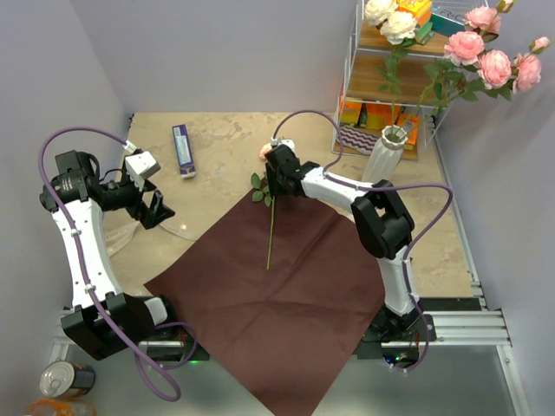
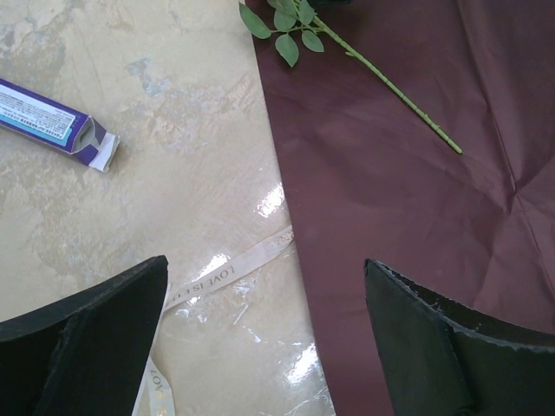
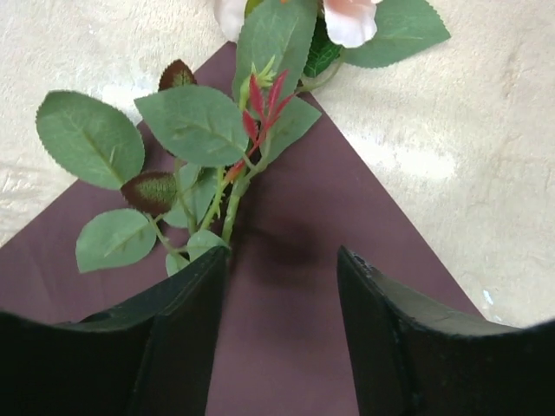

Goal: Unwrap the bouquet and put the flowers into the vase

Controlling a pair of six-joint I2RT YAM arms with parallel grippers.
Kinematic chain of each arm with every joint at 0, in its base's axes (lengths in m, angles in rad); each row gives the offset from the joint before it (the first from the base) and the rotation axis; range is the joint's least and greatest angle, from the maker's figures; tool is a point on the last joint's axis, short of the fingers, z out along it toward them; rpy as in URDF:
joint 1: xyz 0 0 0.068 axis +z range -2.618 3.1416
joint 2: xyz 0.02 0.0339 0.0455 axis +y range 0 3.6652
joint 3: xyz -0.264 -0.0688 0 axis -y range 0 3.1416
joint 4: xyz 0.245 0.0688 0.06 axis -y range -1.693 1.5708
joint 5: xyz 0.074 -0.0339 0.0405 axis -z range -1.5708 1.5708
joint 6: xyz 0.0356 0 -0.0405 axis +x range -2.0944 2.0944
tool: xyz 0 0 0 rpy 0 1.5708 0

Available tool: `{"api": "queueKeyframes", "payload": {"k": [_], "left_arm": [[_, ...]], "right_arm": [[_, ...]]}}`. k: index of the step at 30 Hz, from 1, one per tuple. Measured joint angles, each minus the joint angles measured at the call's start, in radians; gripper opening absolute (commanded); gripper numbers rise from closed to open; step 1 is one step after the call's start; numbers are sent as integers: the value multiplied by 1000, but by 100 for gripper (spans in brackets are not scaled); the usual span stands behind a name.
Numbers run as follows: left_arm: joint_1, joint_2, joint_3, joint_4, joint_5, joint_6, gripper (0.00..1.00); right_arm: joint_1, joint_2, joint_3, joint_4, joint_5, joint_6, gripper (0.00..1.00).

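The bouquet is unwrapped: its maroon paper (image 1: 277, 286) lies flat on the table. One rose (image 1: 270, 230) lies on the paper, with its stem pointing toward the arms. The white ribbed vase (image 1: 386, 152) at the back right holds several pink and cream flowers (image 1: 486, 56). My right gripper (image 1: 271, 189) hovers low over the rose's leafy upper stem. In the right wrist view its jaws (image 3: 282, 256) stand apart over the paper and the stem (image 3: 230, 212) runs by the left finger's tip, ungripped. My left gripper (image 1: 159, 208) is open wide at the paper's left edge.
A cream ribbon (image 2: 230, 269) and clear cellophane (image 2: 260, 347) lie under my left gripper (image 2: 266, 263). A purple box (image 1: 182, 149) lies at the back left. A white wire rack (image 1: 381, 69) with colourful boxes stands behind the vase. Cans (image 1: 65, 379) sit at the near left corner.
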Motion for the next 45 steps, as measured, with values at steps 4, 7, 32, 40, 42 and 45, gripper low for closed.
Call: {"api": "queueKeyframes", "payload": {"k": [4,7,32,40,42,45], "left_arm": [[0,0,-10,2,1,0,100],[0,1,-24,2,1,4,99],[16,0,-82,3,-16,39,99],[28,-5,-82,-1,-16,60,99],[29,-5,-82,-1,-15,61,99],[30,-5,-82,-2,-15,63,100]], "right_arm": [[0,46,59,-7,5,1,54],[0,78,104,-5,3,2,54],[0,174,189,-17,-33,50,0],[-1,-16,231,-41,-12,-21,0],[-2,-94,269,-24,6,-72,0],[-9,-256,306,42,40,-181,0]]}}
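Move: The peach rose's stem, where the leaves start, is about 3 cm ahead, 3 cm left of and 3 cm below the open right hand; its bloom is roughly 8 cm ahead and 2 cm left. The vase stands about 23 cm to the right and 1 cm ahead; the purple box lies some 24 cm left and 7 cm ahead. From the left hand, the stem is about 21 cm ahead, 24 cm right and 22 cm down. The right hand edges forward-left and down, pinches the rose stem, then lifts some 30 cm, tipping fingers up. ##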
